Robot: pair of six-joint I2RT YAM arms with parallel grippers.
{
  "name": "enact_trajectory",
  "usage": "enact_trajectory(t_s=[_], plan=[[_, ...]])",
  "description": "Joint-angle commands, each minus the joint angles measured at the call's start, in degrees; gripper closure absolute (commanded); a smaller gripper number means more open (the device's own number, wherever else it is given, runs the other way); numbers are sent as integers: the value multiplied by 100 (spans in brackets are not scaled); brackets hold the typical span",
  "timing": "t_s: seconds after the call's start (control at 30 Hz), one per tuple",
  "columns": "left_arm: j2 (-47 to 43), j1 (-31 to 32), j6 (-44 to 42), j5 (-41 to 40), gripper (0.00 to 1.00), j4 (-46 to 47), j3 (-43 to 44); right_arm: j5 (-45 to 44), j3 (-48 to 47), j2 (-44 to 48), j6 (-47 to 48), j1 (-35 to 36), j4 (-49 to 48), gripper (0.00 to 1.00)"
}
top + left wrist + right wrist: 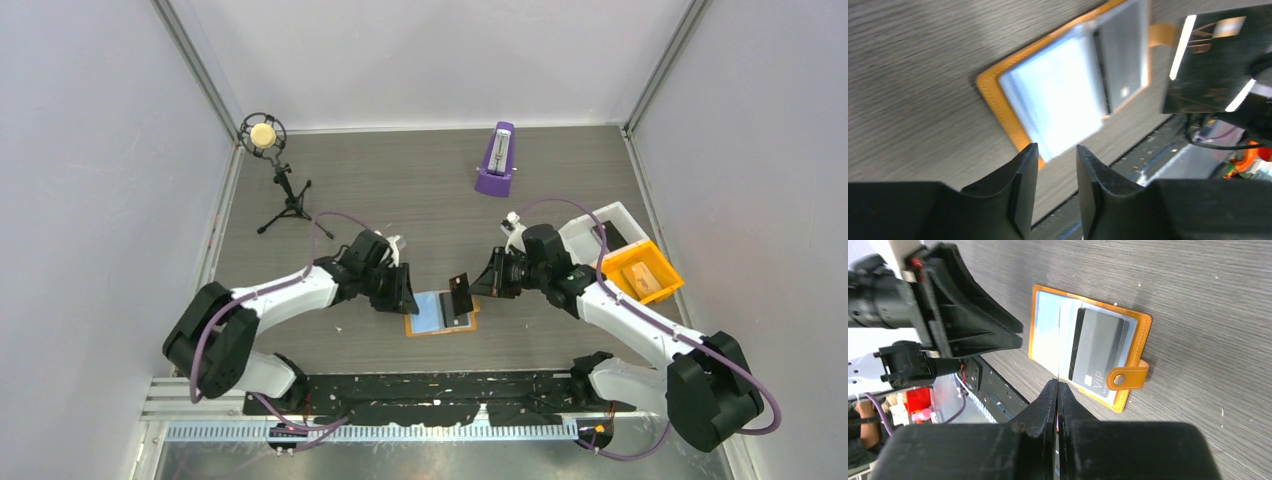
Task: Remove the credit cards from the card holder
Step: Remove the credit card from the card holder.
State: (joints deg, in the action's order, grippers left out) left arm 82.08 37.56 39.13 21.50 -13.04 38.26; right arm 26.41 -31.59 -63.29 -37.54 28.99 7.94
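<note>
The orange card holder (pixel 441 328) (pixel 998 100) (pixel 1139 326) lies open on the table between the two arms. A light blue card (pixel 430 308) (pixel 1058 95) (pixel 1045 330) covers its left half, and a dark grey card (pixel 1098 350) (pixel 1123 50) sits in its right pocket beside the snap tab (pixel 1128 377). My right gripper (pixel 478 285) (pixel 1058 383) is shut on a black card (pixel 461 296) (pixel 1213 65), held on edge just above the holder. My left gripper (pixel 408 300) (pixel 1057 150) hovers at the holder's left edge, open and holding nothing.
A purple metronome (pixel 496 160) stands at the back, and a microphone on a tripod (pixel 268 140) at the back left. A white bin (pixel 600 225) and an orange bin (pixel 640 272) sit to the right, by my right arm. A black strip (pixel 440 385) runs along the table's near edge.
</note>
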Motion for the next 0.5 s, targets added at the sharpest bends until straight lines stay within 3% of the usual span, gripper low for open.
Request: enact_trajectory(t_s=[0.0,0.23,0.47], plan=[[-807,1,9,234,58,-361,520,481,-480,94,688,-34,471,95],[-1425,1,-247,604,43,-305,755,1577,-671,67,1074,-34,550,95],[-1470,-1,-314,1487,40,326,685,2499,-394,166,683,126,-251,95]])
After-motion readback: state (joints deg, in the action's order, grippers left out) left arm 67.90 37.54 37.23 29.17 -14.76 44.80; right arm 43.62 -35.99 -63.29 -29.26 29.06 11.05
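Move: The black credit card is already out and pinched in the right fingertips, its middle about 2 cm left, 1 cm forward and 1 cm below that hand; from the left hand it is some 10 cm right, 1 cm forward and 7 cm up. The left gripper waits some 12 cm left of the right hand, 1 cm back and 6 cm lower. From the left hand, the open card holder's middle is about 6 cm right, level fore-and-aft, 3 cm down; the grey card in it is 9 cm right, equally level and low. Lift the left gripper about 12 cm off the card holder, easing some 3 cm right towards the black card, opening the fingers wide and tipping them up some 20 degrees to aim flatter to the right. Meanwhile, keep the card pinched and carry it up 4 cm, back 3 cm and slightly left, swinging the right hand counter-clockwise nearly 20 degrees towards the left gripper. ##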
